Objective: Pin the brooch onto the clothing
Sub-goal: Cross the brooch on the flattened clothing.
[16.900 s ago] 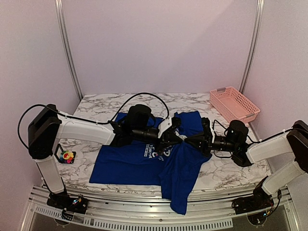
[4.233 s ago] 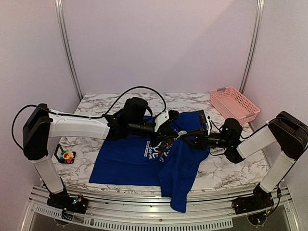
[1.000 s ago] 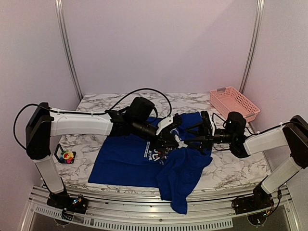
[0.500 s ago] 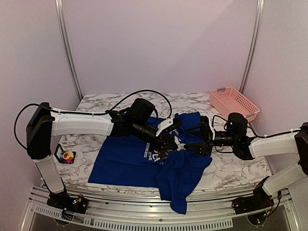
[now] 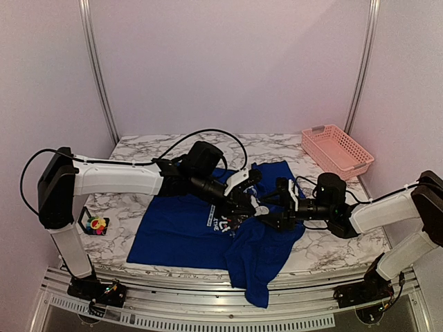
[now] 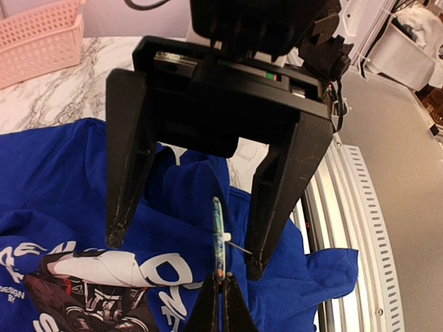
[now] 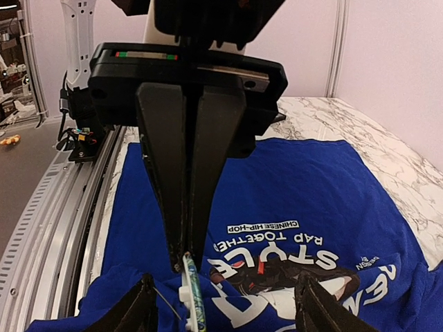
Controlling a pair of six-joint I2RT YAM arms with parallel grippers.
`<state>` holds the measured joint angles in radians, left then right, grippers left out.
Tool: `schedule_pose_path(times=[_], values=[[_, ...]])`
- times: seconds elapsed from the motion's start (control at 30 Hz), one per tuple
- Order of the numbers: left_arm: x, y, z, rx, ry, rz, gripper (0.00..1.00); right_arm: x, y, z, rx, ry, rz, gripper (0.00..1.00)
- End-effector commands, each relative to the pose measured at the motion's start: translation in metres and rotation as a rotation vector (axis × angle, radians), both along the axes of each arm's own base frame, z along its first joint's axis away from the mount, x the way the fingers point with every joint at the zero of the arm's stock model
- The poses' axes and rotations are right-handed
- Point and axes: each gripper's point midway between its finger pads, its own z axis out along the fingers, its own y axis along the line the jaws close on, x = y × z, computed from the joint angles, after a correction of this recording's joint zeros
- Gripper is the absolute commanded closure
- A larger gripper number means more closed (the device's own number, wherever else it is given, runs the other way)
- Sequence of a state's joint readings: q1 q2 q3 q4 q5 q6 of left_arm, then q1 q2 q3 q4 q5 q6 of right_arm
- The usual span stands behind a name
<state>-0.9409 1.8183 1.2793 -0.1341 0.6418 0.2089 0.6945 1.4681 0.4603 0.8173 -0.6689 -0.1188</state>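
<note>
My left gripper (image 5: 252, 205) is shut on the lower edge of the brooch (image 6: 219, 232), a thin greenish disc seen edge-on with a white back piece and a bare metal pin sticking out sideways. It hangs well above the clothing (image 5: 173, 228), a blue T-shirt with white lettering, bunched up here. My right gripper (image 5: 272, 207) faces it, open. Its two fingers straddle the brooch (image 7: 193, 294) without touching it. The pin's tip lies close to one right finger (image 6: 266, 228). In the right wrist view the left gripper (image 7: 183, 257) hangs shut over the shirt's print (image 7: 291, 266).
A pink lattice basket (image 5: 337, 150) stands at the back right. On a small black holder (image 5: 91, 225) at the table's left edge sits a colourful flower-shaped piece. A sleeve of the shirt hangs over the front edge onto the metal rail (image 5: 208, 319).
My right arm has shifted a little left, towards the left gripper, and its fingers now flank the brooch more closely. The left gripper holds the brooch about where it was.
</note>
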Motion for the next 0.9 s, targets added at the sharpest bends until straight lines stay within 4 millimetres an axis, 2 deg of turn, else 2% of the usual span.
schedule_pose_path(times=[0.0, 0.1, 0.2, 0.27, 0.43, 0.67, 0.87], values=[[-0.006, -0.004, 0.002, -0.006, -0.001, -0.015, 1.00, 0.006, 0.001, -0.004, -0.018, -0.015, -0.036, 0.35], [-0.005, -0.003, 0.003, -0.005, -0.005, -0.014, 1.00, 0.008, -0.001, -0.007, -0.033, -0.028, -0.054, 0.38], [-0.005, -0.003, 0.003, -0.005, -0.006, -0.015, 1.00, 0.009, -0.003, -0.002, -0.025, -0.039, -0.070, 0.49], [-0.006, -0.003, 0.002, -0.004, -0.006, -0.016, 1.00, 0.010, -0.003, 0.000, -0.020, -0.038, -0.071, 0.53], [-0.006, -0.003, 0.002, -0.005, -0.010, -0.020, 1.00, 0.012, -0.004, 0.000, -0.012, -0.001, -0.089, 0.54], [-0.010, -0.002, 0.004, -0.006, -0.047, -0.034, 1.00, 0.029, -0.017, 0.007, 0.060, 0.106, -0.181, 0.57], [-0.012, -0.002, 0.005, -0.007, -0.061, -0.042, 1.00, 0.029, -0.018, 0.004, 0.063, 0.139, -0.180, 0.57]])
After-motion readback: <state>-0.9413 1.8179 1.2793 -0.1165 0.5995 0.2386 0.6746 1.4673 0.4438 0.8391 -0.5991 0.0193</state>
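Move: The brooch, edge-on in the left fingertips some 2 cm right of the left hand point and 1 cm lower, lies between the right hand's open fingers, about 2 cm left and 1 cm back of that hand point, at its height. From the right hand the shirt's panda print is about 11 cm left, 6 cm ahead and 13 cm below, and the hanging sleeve some 20 cm back, 2 cm left and equally low. The brooch, with its needle standing out backward, stays pinched in the closed left fingers while the right fingers draw in around it from both sides, their gap narrowing by about a third. The right hand slides roughly 1.5 cm forward and 1 cm right, turning some 10 degrees, bringing its back finger up against the needle side by the white catch. The left hand follows about 1 cm forward. ##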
